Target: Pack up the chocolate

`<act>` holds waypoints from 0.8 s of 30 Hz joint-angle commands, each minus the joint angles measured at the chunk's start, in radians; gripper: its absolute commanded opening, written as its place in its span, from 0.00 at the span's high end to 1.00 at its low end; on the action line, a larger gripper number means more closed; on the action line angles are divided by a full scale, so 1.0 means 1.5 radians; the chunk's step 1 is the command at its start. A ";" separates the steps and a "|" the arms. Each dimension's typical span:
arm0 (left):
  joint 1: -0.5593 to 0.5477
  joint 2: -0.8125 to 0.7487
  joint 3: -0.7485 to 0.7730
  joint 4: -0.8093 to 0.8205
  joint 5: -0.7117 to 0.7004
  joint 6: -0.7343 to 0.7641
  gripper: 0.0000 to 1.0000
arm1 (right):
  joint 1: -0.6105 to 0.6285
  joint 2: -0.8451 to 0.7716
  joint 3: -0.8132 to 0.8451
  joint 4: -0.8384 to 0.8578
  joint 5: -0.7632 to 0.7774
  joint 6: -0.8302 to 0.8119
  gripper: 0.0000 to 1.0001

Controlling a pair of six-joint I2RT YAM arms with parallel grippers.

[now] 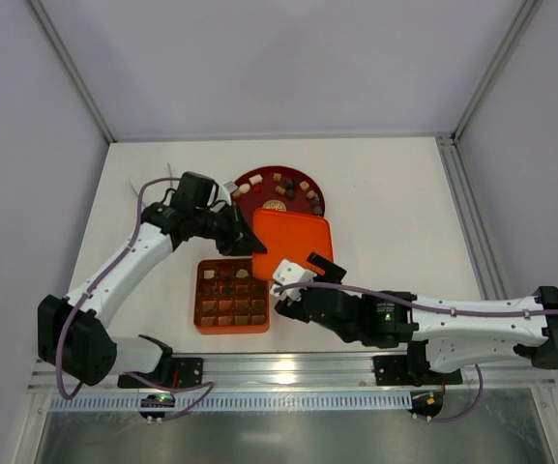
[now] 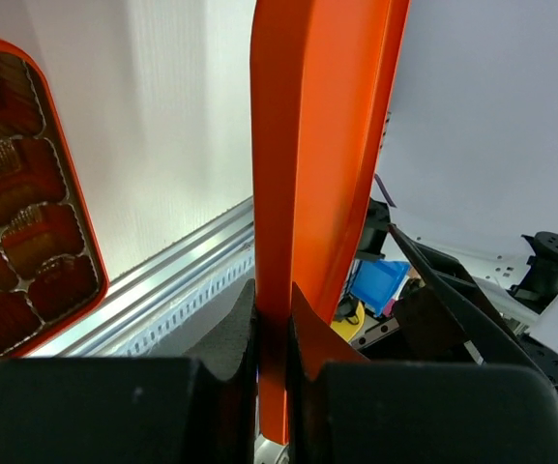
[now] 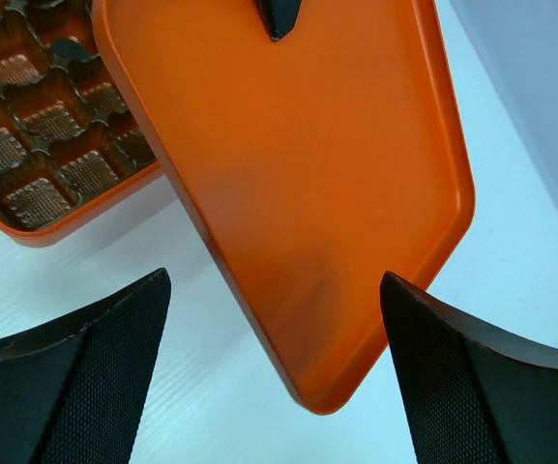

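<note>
The chocolate is small brown and cream pieces: several lie on a round red plate (image 1: 259, 184), a few sit in the far cells of the orange gridded box (image 1: 231, 295). The flat orange lid (image 1: 293, 244) is held off the table, just right of the box. My left gripper (image 1: 252, 244) is shut on its left edge; in the left wrist view the lid (image 2: 308, 145) stands edge-on between the pads of that gripper (image 2: 273, 300). My right gripper (image 1: 303, 271) is open at the lid's near corner (image 3: 356, 377), its fingers (image 3: 95, 377) either side and apart from it.
The box (image 3: 46, 126) lies on the white table with the lid's left edge overlapping its right side in the right wrist view. An aluminium rail (image 1: 288, 367) runs along the near table edge. Grey walls close the sides and back.
</note>
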 commanded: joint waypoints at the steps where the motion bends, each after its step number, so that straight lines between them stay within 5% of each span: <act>1: 0.001 -0.038 -0.005 -0.027 0.042 0.008 1.00 | 0.025 0.035 0.046 0.033 0.073 -0.086 0.12; 12: 0.002 -0.051 0.006 -0.045 0.051 0.001 1.00 | 0.051 0.154 0.104 0.057 0.132 -0.215 0.28; 13: 0.002 -0.053 0.007 -0.045 0.055 0.001 1.00 | 0.051 0.162 0.104 0.061 0.136 -0.223 0.38; 20: 0.002 -0.058 0.025 -0.064 0.056 0.013 0.97 | 0.051 0.180 0.097 0.075 0.153 -0.251 0.60; 24: 0.002 -0.066 0.041 -0.069 0.053 0.019 0.89 | 0.052 0.190 0.097 0.098 0.176 -0.273 0.96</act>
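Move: The lid hangs from the still-shut left gripper by its left side, its middle some 8 cm to that hand's right and a touch farther out. From the open right hand the lid's middle lies about 8 cm ahead and 4 cm to the left, at nearly the same height. The chocolate box stands 17 cm to the right hand's left, 1 cm ahead, and the plate some 26 cm ahead and 8 cm left, both about 19 cm lower. Slide the open right gripper about 4 cm left and slightly forward to the lid's near edge, rolling the hand some 25 degrees so its left side drops, then hold it nearly in place and close the fingers to pinch that edge. Keep the left grip on the lid and draw it back about 2 cm. ##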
